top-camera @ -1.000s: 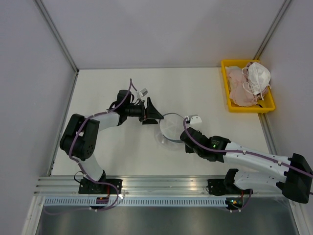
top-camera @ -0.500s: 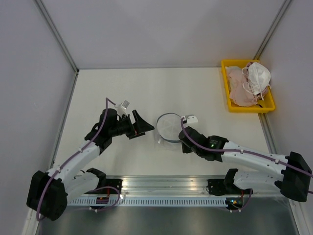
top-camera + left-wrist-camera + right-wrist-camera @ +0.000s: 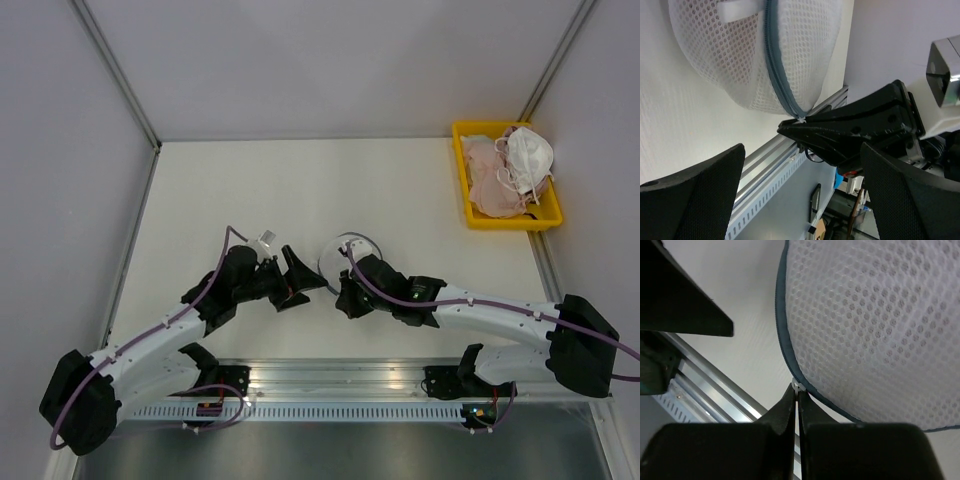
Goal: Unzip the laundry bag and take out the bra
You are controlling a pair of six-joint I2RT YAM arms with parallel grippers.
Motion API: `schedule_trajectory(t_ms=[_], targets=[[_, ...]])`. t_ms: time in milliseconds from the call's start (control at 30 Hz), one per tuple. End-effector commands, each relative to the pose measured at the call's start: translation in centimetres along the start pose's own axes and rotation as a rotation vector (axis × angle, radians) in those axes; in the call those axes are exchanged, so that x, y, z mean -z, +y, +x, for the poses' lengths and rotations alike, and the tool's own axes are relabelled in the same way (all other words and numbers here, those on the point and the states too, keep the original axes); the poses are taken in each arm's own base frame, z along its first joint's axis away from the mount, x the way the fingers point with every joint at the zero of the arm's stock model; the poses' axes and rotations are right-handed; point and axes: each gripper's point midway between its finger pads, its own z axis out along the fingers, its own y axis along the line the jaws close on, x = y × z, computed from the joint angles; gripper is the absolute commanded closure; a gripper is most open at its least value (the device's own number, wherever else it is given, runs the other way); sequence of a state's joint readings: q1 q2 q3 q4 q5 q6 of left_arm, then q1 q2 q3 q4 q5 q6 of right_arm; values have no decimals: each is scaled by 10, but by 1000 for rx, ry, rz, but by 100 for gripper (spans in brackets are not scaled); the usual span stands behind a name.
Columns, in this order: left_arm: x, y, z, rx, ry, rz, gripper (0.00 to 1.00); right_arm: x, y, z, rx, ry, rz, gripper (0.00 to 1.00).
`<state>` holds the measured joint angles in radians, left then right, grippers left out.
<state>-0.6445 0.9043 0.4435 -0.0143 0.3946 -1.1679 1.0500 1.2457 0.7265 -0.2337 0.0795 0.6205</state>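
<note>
The laundry bag (image 3: pixel 346 252), a white mesh dome with a dark blue zipper line, lies on the table between the two arms. It fills the upper right of the right wrist view as the same bag (image 3: pixel 875 320). My right gripper (image 3: pixel 797 389) is shut on the small white zipper pull (image 3: pixel 798 386) at the bag's near rim, and shows from above as the right gripper (image 3: pixel 344 296). My left gripper (image 3: pixel 303 279) stands wide open just left of the bag, holding nothing, the left gripper (image 3: pixel 800 200) facing the bag (image 3: pixel 755 50). The bra is hidden.
A yellow tray (image 3: pixel 463 175) stands at the back right, holding pale pink garments (image 3: pixel 487 178) and a white cupped item (image 3: pixel 528 155). An aluminium rail (image 3: pixel 330 375) runs along the near table edge. Grey walls close in the left, back and right.
My left arm drew back toward the near left, its open gripper now slightly higher and still beside the bag. My right gripper moved left along the bag's near rim, still shut.
</note>
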Motion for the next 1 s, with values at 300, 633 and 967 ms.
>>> schedule_trajectory(t_ms=[300, 633, 967], targets=[[-46, -25, -28, 53, -68, 67, 2, 10, 35, -23, 23, -72, -146, 99], [-64, -37, -38, 15, -99, 82, 72, 18, 29, -21, 26, -75, -121, 99], [-65, -20, -58, -18, -171, 2, 98, 19, 3, -16, 30, -48, 17, 99]])
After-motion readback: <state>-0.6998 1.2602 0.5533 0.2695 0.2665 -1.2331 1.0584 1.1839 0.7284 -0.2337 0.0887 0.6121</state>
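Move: The laundry bag's blue zip band, just beyond the right fingertips, lies about 4 cm ahead of the open left hand, 4 cm to its right and 4 cm lower. The right fingertips, shut on the zip's pull, are some 5 cm right, 1 cm back and 5 cm below the left hand; from them that stretch of band is about 5 cm ahead, 1 cm left and 1 cm up. The mesh bag's middle sits roughly 7 cm ahead, 9 cm right and 8 cm below the left hand. The zip band gets pinched by the left fingers, which travel forward and right by 5 to 6 cm and 4 to 5 cm, dipping under 3 cm before they shut and coming partly back up. The right hand keeps its pinch on the pull, eases a little left and back again, and rises about 2 cm with a slight roll that mostly undoes itself. ##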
